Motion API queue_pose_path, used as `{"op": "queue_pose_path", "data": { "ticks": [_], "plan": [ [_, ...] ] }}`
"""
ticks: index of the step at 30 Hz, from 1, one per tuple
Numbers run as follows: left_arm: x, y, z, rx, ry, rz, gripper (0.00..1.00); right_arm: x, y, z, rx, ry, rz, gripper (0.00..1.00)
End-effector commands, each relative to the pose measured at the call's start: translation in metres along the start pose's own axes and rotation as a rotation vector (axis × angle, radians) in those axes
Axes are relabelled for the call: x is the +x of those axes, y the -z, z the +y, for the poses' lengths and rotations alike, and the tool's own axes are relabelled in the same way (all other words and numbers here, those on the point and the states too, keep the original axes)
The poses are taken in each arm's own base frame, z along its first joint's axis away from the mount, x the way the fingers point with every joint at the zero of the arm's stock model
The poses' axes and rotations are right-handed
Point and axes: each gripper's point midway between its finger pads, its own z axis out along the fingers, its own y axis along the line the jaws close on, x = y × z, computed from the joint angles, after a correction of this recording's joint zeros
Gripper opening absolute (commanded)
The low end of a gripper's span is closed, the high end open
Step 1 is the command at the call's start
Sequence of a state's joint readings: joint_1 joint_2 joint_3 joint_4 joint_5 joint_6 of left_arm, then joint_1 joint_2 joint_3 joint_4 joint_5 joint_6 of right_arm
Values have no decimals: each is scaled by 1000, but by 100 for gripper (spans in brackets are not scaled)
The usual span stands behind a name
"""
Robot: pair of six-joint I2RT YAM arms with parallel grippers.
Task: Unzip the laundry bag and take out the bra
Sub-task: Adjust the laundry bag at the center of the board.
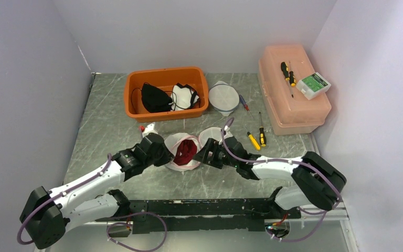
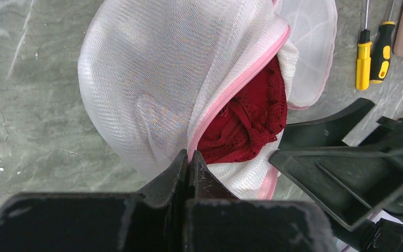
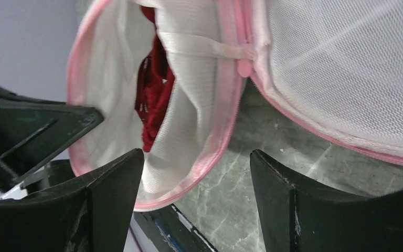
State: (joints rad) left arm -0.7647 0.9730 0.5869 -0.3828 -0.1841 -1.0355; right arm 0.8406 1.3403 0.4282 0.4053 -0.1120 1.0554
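Note:
The laundry bag (image 1: 172, 140) is white mesh with pink trim and lies unzipped in the middle of the table, its two halves spread apart. The dark red lace bra (image 1: 186, 151) sits inside the left half. My left gripper (image 2: 190, 157) is shut on the bag's pink edge (image 2: 231, 89), right beside the bra (image 2: 246, 123). My right gripper (image 3: 195, 153) stands open at the bag's right side, the pink rim (image 3: 210, 157) reaching between its fingers without being pinched. The bra (image 3: 155, 100) shows in the opening ahead of it. The zipper pull (image 3: 244, 67) hangs at the hinge between the halves.
An orange bin (image 1: 136, 113) with black and white garments stands behind the bag. Another round mesh bag (image 1: 223, 97) lies beside it. Yellow-handled screwdrivers (image 1: 258, 137) lie to the right. At the right wall, a pink lidded box (image 1: 294, 100) carries a small green-and-white box (image 1: 313, 85).

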Motion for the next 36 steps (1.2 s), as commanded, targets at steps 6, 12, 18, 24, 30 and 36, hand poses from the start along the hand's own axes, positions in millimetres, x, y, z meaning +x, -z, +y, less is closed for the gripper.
{"op": "queue_pose_path", "data": {
  "ticks": [6,12,18,24,30,36],
  "plan": [
    [3,4,9,-20,13,-7,3,-11,-11,8,-73,-211,-70,73],
    [6,3,16,-36,16,-4,3,-16,-15,12,-106,-214,-90,48],
    [8,4,22,-49,11,-5,3,-18,-9,21,-175,-194,-100,56],
    [11,2,24,-52,15,5,3,-22,2,3,-143,-225,-140,58],
    [11,3,24,-52,18,4,3,-20,-2,-1,-136,-234,-126,44],
    [12,4,24,-51,20,7,3,-20,-11,11,-180,-223,-96,41]
  ]
}}
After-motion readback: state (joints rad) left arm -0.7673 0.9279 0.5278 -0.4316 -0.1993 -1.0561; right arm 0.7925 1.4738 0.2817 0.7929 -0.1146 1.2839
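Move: The laundry bag's near-left rim is already pinched in the left fingers; the bag's middle lies about 5 cm to that hand's right, 2 cm ahead and 4 cm lower, with the red bra inside some 6 cm right and 2 cm ahead. From the open right hand, the bag's middle is about 7 cm left, level fore and aft and 3 cm lower. Its opened lid is roughly 6 cm ahead of the right hand and 3 cm to the right, some 5 cm below. The bag's pinched rim is drawn down, back and to the left by the left hand, about 3 cm in all, the grip staying shut. At the bag's right edge the right hand sinks and edges forward about a centimetre each, rolling some 10 degrees so its left side rises, and its fingers, astride the rim, go from wide to under half open, easing apart briefly on the way, without clamping. ##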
